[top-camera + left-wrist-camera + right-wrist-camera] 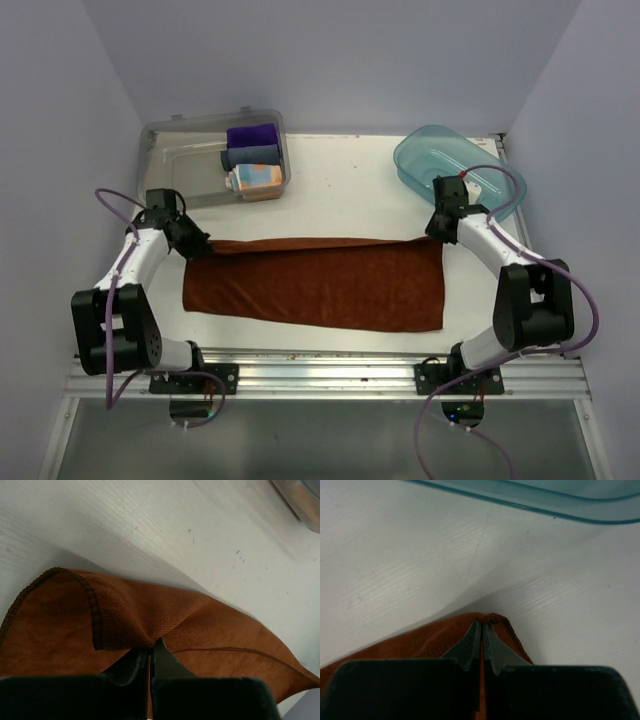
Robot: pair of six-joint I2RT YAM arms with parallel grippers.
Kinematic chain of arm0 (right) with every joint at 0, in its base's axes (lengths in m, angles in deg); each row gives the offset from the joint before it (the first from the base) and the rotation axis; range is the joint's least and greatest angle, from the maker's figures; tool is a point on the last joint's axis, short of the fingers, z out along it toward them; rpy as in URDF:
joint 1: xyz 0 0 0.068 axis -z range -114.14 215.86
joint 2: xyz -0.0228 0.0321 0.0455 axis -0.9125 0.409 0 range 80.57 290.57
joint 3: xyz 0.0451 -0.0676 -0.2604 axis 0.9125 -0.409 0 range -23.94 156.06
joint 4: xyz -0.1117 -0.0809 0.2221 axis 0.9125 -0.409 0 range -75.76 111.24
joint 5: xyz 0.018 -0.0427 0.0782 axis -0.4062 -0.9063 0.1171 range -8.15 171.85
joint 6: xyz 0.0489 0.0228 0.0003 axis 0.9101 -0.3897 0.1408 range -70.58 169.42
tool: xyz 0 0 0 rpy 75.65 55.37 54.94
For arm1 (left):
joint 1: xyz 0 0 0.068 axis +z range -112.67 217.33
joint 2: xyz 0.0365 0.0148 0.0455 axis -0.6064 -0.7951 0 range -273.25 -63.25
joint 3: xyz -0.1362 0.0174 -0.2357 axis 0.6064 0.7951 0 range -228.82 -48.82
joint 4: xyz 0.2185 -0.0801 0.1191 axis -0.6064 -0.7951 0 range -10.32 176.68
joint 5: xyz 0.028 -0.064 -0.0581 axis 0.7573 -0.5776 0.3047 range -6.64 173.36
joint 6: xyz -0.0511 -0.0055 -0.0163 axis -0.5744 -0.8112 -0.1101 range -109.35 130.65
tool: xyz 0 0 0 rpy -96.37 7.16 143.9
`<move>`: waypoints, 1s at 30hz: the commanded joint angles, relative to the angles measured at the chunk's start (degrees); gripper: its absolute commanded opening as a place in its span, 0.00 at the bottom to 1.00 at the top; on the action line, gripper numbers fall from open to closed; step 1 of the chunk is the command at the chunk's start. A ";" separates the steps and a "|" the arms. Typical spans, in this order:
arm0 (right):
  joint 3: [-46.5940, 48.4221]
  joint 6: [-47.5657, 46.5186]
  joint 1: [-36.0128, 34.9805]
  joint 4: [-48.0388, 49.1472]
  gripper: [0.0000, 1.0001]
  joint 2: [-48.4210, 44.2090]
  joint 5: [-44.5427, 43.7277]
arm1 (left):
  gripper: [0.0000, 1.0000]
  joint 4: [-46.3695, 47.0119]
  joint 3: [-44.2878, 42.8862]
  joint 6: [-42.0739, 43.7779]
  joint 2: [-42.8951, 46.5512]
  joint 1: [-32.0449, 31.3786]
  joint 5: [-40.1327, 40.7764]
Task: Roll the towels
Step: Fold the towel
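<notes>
A rust-brown towel [315,283] lies spread across the middle of the table, its far edge lifted at both corners. My left gripper [200,243] is shut on the towel's far left corner; the left wrist view shows the cloth [135,615] bunched at my closed fingertips [150,647]. My right gripper [436,232] is shut on the far right corner, the hem [492,617] pinched at its tips [482,626]. A patterned pale blue, orange and white towel [254,180] lies rolled in the clear bin.
A clear plastic bin [165,150] at the back left also holds a purple cloth [251,135] and a grey-blue cloth [250,156], both rolled. A teal tub [425,160] stands at the back right, close behind my right gripper, its rim [530,502] in the right wrist view.
</notes>
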 commanded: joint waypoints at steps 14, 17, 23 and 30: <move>0.07 0.85 -0.14 6.07 0.00 -2.73 2.87 | 0.05 5.23 -3.22 2.51 -6.47 2.54 -2.35; -1.33 1.28 -0.14 4.84 0.00 -4.93 3.58 | 0.04 3.04 -2.79 3.56 -4.28 2.80 -1.91; -5.81 2.08 -0.14 0.72 0.00 -12.30 5.68 | 0.04 -0.49 -0.68 4.88 0.21 3.51 -2.70; -12.85 3.75 -0.05 -7.19 0.00 -24.08 8.76 | 0.03 -4.97 2.31 6.55 4.51 4.03 -3.23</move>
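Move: Both hands already grip the brown towel's far edge, just above the table. From the left hand, the towel's near left corner lies about 14 cm back, 5 cm to the left and 6 cm down; the grey bin stands some 22 cm ahead and 2 cm to the right. From the right hand, the near right corner is about 20 cm back, 2 cm to the right and 6 cm lower, and the blue basket is roughly 16 cm ahead and 6 cm to the right. Still pinching the far edge near its corners, both hands first ease forward a couple of centimetres, the left sinking and the right rising slightly. Then they draw the edge back towards the near one: the right leads, going about 8 cm back and up a little, rolling slightly left side up, while the left rises and comes some 3 cm back. ##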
